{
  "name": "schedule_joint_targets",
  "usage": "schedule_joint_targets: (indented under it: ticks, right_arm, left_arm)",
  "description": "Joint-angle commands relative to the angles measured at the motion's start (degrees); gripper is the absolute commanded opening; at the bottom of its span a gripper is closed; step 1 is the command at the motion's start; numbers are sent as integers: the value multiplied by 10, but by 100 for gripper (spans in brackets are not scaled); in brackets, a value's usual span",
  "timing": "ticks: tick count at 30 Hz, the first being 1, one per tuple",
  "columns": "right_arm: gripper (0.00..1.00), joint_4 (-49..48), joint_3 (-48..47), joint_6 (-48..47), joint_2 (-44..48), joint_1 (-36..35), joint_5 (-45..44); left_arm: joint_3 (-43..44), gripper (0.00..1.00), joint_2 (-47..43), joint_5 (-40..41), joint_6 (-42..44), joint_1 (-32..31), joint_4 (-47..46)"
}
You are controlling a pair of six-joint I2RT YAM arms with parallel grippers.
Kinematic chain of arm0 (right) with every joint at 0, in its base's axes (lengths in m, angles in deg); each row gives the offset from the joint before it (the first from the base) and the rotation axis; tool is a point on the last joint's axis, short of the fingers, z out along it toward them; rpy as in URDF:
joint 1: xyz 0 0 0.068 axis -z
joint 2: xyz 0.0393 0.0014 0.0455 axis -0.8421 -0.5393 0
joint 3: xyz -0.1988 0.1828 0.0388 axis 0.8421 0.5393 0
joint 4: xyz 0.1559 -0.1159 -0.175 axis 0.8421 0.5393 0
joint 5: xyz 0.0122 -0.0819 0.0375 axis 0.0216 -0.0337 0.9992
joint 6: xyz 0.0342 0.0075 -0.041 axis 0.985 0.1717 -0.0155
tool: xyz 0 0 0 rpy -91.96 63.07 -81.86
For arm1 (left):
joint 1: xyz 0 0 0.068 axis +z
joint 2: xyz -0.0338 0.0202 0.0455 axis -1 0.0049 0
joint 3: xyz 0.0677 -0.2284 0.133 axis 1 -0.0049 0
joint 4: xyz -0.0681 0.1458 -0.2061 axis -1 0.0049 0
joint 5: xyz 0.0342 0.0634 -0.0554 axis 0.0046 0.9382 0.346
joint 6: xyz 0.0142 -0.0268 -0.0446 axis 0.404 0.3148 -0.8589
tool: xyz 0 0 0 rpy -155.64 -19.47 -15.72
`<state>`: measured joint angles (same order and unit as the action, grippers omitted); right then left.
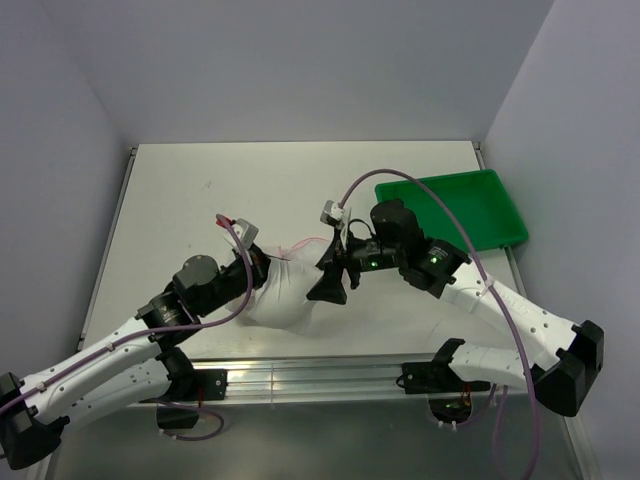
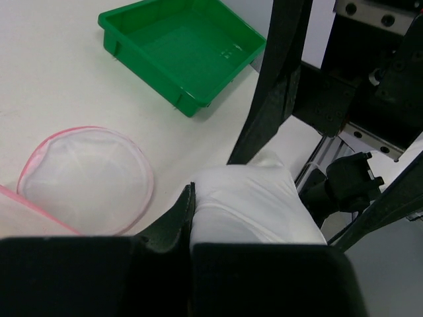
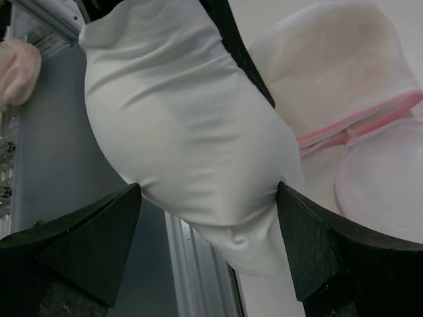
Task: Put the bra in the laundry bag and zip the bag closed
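Observation:
The bra is a pale, soft bundle held up near the table's front edge. My left gripper is shut on its left side; in the left wrist view the fingers pinch the cup. My right gripper stands wide open astride the bra's lower end, both fingertips against the fabric. The laundry bag, white mesh with a pink zipper band, lies open on the table just behind the bra; one round half lies flat.
A green plastic tray sits at the right edge of the table, beyond the right arm. The metal rail along the table's front runs just below the bra. Grey walls close in the table on three sides.

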<state>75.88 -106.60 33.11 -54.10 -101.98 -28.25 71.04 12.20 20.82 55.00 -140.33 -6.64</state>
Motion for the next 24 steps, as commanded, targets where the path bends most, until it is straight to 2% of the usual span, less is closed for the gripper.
schedule_joint_targets:
  ticks: [1, 5, 6, 8, 9, 11, 12, 14, 15, 17, 18, 21, 24]
  right_arm:
    - [89, -83, 34, 40, 30, -4, 59]
    - [75, -101, 55, 57, 40, -4, 65]
    - [60, -101, 56, 59, 41, -3, 66]
    - [43, -95, 53, 56, 42, -4, 65]
    - [28, -94, 53, 56, 44, -4, 60]
    - [16, -90, 52, 56, 50, -3, 50]
    - [9, -87, 51, 51, 52, 0, 44]
    - [2, -83, 53, 47, 59, 5, 44]
    - [0, -81, 55, 42, 62, 15, 50]
    - [0, -77, 58, 35, 71, 25, 63]
    - [0, -77, 59, 28, 73, 34, 69]
    - [0, -56, 52, -7, 76, 43, 84]
    - [0, -39, 38, -27, 69, 48, 88]
  left_arm:
    - [35, 0, -8, -2, 4, -3, -26]
    - [46, 0, -4, -1, 1, -3, -15]
    - [48, 1, -5, -2, 1, -3, -13]
    - [52, 4, -6, -4, 1, -3, -8]
    - [54, 10, -8, -4, 1, -3, -4]
    - [60, 19, -10, -8, 4, -3, 15]
    - [64, 35, -14, -8, 6, -3, 23]
    - [74, 52, -22, -4, 4, -3, 61]
    - [78, 68, -32, -1, 1, -3, 84]
    - [99, 78, -44, 4, -11, -3, 143]
    - [105, 87, -61, 5, -14, -3, 160]
    - [122, 96, -107, 25, -24, -3, 226]
    - [137, 99, -149, 60, -31, -3, 271]
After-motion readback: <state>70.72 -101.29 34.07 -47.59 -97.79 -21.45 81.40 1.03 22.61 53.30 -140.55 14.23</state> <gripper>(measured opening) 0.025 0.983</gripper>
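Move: Hanging between the hands, the white bra is still pinched by the left fingers; its middle is about 5 cm back from them and 3 cm below. From the right hand, whose open fingers straddle its near end, that middle is roughly 6 cm left, 2 back and 3 below. The laundry bag lies some 12 cm ahead and 12 left of the right hand, its round lid about 20 cm straight ahead, both some 22 cm down. Closing fully on the right end of the bra after easing back about 1.5 cm, the right hand takes its own pinch. Then the left fingers open wide, let go, and the left hand pulls up, left and back, away from the right hand, by about 7 cm. The right hand keeps its grip, drifting a little right and up. ##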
